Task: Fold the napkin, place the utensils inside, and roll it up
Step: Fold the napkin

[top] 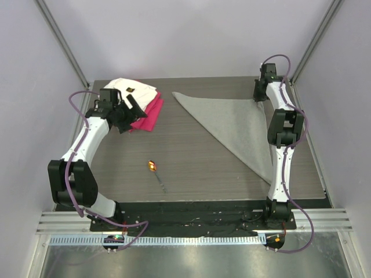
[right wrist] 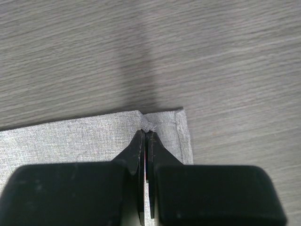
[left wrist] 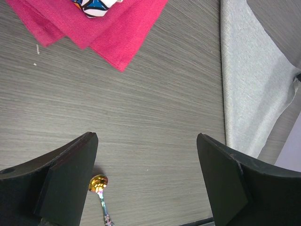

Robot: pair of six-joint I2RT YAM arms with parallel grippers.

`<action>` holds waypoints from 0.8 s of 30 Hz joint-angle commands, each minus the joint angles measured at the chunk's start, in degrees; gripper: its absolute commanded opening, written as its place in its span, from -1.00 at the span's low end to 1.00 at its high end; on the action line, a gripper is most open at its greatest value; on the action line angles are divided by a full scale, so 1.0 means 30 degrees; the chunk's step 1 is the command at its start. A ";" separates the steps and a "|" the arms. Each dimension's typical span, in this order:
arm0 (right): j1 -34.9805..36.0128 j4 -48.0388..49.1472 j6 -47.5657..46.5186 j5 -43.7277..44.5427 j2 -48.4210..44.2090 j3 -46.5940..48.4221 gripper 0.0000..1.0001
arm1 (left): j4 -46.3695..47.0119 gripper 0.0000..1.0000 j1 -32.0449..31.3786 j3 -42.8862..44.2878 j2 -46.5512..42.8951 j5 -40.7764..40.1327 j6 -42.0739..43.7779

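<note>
The light-grey napkin (top: 232, 123) lies folded into a triangle on the right half of the table, its long edge running from the far middle to the near right. My right gripper (top: 259, 94) is at its far right corner, shut, with a small tuft of the napkin's (right wrist: 70, 141) corner pinched between the tips (right wrist: 145, 132). The utensil (top: 155, 172), a thin metal stem with an orange-yellow end, lies on bare wood left of centre. My left gripper (top: 128, 113) hangs open over the far left, and its view shows the utensil (left wrist: 99, 187) beside the left finger (left wrist: 70, 174) and the napkin (left wrist: 249, 89) at right.
A folded white cloth (top: 136, 88) with a small dark mark lies at the far left, overlapping a magenta-red folded cloth (top: 148, 114). The magenta cloth (left wrist: 94, 26) fills the top left of the left wrist view. Grey walls close in the table on three sides.
</note>
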 commanded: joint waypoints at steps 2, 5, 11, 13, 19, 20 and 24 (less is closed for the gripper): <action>-0.0053 0.0928 -0.0420 -0.0954 0.0132 0.1040 -0.95 | 0.0159 0.83 -0.0171 0.0496 -0.0364 -0.0276 0.0047; -0.0053 0.0899 -0.0274 -0.1160 0.0162 0.1157 -0.40 | -0.0046 0.83 -0.0200 0.0261 -0.0539 -0.0423 0.0077; -0.0053 0.0957 -0.0099 -0.1248 -0.0978 0.2239 0.49 | -0.0632 0.84 -0.0201 -0.0499 -0.1797 -0.1213 0.0135; -0.0024 0.1045 0.0019 -0.1307 -0.1651 0.2330 0.56 | -0.0896 0.85 -0.0201 -0.1199 -0.2788 -0.1506 0.0194; 0.1059 0.0959 0.0046 -0.1160 -0.5838 -0.0419 0.62 | -0.2440 0.88 -0.0172 -0.2932 -0.5341 -0.2882 0.0020; 0.1756 0.0899 0.0310 -0.1334 -0.6395 -0.1701 0.61 | -0.3000 0.89 -0.0171 -0.2962 -0.6011 -0.3319 -0.0214; 0.5820 0.0724 0.0954 -0.1307 -0.9555 -0.6040 0.62 | -0.5228 0.96 -0.0142 -0.4391 -0.8093 -0.5427 -0.1035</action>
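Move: The right hand holds the folded-over napkin corner just above the table; the far right corner it is laid onto sits right there, about 1 cm ahead, 2 cm to the right and 2 cm below. The napkin's far left tip is some 44 cm to the hand's left and 3 cm ahead, and its near right corner about 41 cm back, straight in line. From the left hand, the far right corner is roughly 21 cm ahead, 62 cm right and 13 cm lower. Right fingers open, release the napkin corner, then rise about 13 cm, veering left; left hand backs off 8 cm. ##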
